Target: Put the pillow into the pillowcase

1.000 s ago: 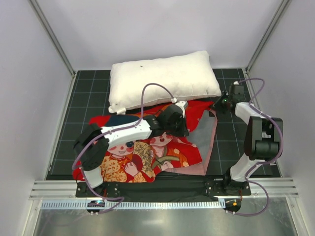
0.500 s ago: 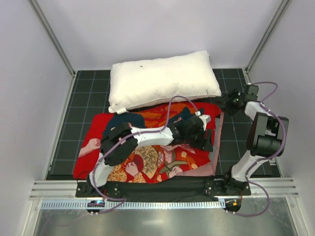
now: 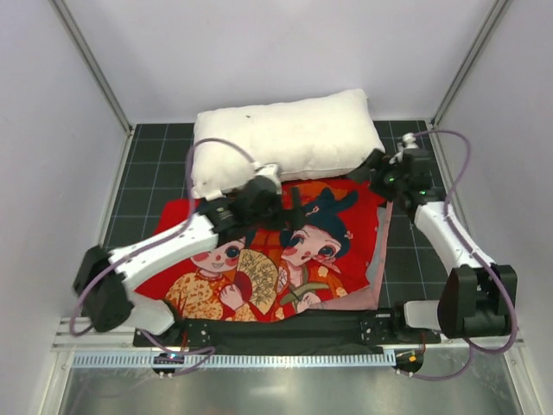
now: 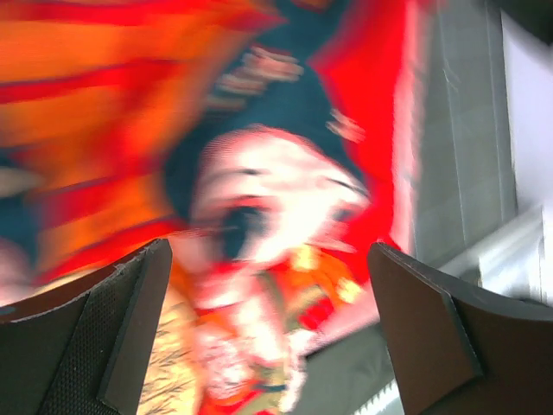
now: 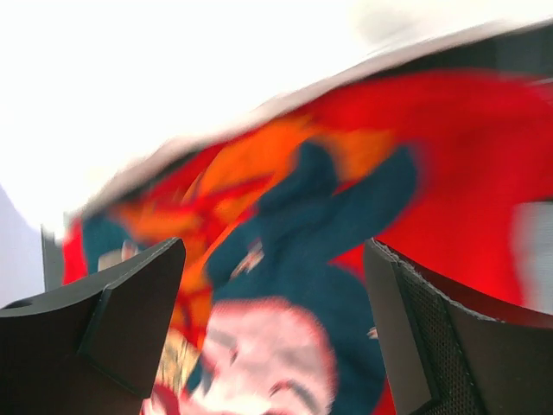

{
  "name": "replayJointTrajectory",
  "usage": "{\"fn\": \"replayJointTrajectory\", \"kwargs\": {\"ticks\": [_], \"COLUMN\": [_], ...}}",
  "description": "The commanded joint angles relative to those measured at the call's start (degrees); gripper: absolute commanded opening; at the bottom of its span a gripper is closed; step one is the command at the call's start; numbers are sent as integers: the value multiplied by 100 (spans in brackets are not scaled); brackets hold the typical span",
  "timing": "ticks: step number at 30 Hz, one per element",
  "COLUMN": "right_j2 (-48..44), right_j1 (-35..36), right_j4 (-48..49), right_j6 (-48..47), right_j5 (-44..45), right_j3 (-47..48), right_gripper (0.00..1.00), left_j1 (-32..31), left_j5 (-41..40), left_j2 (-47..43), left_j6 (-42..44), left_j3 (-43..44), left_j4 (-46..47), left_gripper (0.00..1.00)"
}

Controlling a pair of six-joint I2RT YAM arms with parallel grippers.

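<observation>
The white pillow (image 3: pixel 285 137) lies across the back of the mat; its pale edge fills the top of the right wrist view (image 5: pixel 173 69). In front of it the red pillowcase (image 3: pixel 276 255) is spread flat, cartoon faces up, with its pink reverse showing along the right edge. My left gripper (image 3: pixel 287 206) hovers over the pillowcase's back middle, open and empty, above blurred print (image 4: pixel 259 199). At the pillowcase's back right corner my right gripper (image 3: pixel 378 173) is open too, with only fabric (image 5: pixel 346 216) below its fingers.
A black gridded mat (image 3: pixel 147 173) covers the floor between grey walls. An aluminium rail (image 3: pixel 285 356) runs along the near edge by the arm bases. The right arm's purple cable (image 3: pixel 458 164) loops near the right wall.
Both grippers have opened and let go of the pillowcase, which now lies flatter and wider. The left gripper swung right, then back to the left. The right gripper shifted slightly left.
</observation>
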Motion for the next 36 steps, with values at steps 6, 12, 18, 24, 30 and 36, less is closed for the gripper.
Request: {"fn": "replayJointTrajectory", "kwargs": {"ticks": [6, 12, 18, 24, 30, 36], "right_j2": [119, 637, 963, 639, 436, 392], "right_j1": [2410, 3466, 3881, 3890, 3890, 3890], "right_j4": [-549, -1226, -1384, -1191, -1094, -1156], "right_j6": [-645, -751, -663, -558, -505, -487], "right_j5": [779, 1676, 2388, 2450, 2442, 2433], "right_j3": [-60, 398, 345, 143, 82, 134], "right_gripper": [93, 94, 94, 94, 94, 94], "left_j1": [1726, 1964, 2201, 3281, 5071, 6960], "left_j5": [-551, -474, -36, -60, -17, -912], "left_j2": [-1789, -1167, -252, -452, -936, -1429], "left_j6": [-1085, -937, -980, -955, -1068, -1393], "left_j3": [-2537, -2742, -2934, -3356, -3541, -3207], "left_j4": [-620, -428, 439, 759, 812, 503], "left_gripper": [100, 100, 78, 36, 2, 0]}}
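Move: The left girl's face on the red pillowcase, where my left fingers will shut, lies about 20 cm to the left, level fore and aft and 16 cm below; the right girl's face is some 8 cm to the right. The white pillow's middle is about 27 cm ahead. My right hand has the pillowcase's right edge 14 cm back, 2 cm right and 16 cm down, and the pillow's middle 14 cm ahead and 24 cm left. I swing my open left hand left and down about 16 cm onto the left girl's face, tipping the fingers down, pinch the cloth there and drag it roughly another 17 cm left, turning counter-clockwise throughout. My right hand, open and empty, goes some 15 cm left, 10 cm back and down, then rises slightly and waits above the case's right side. ##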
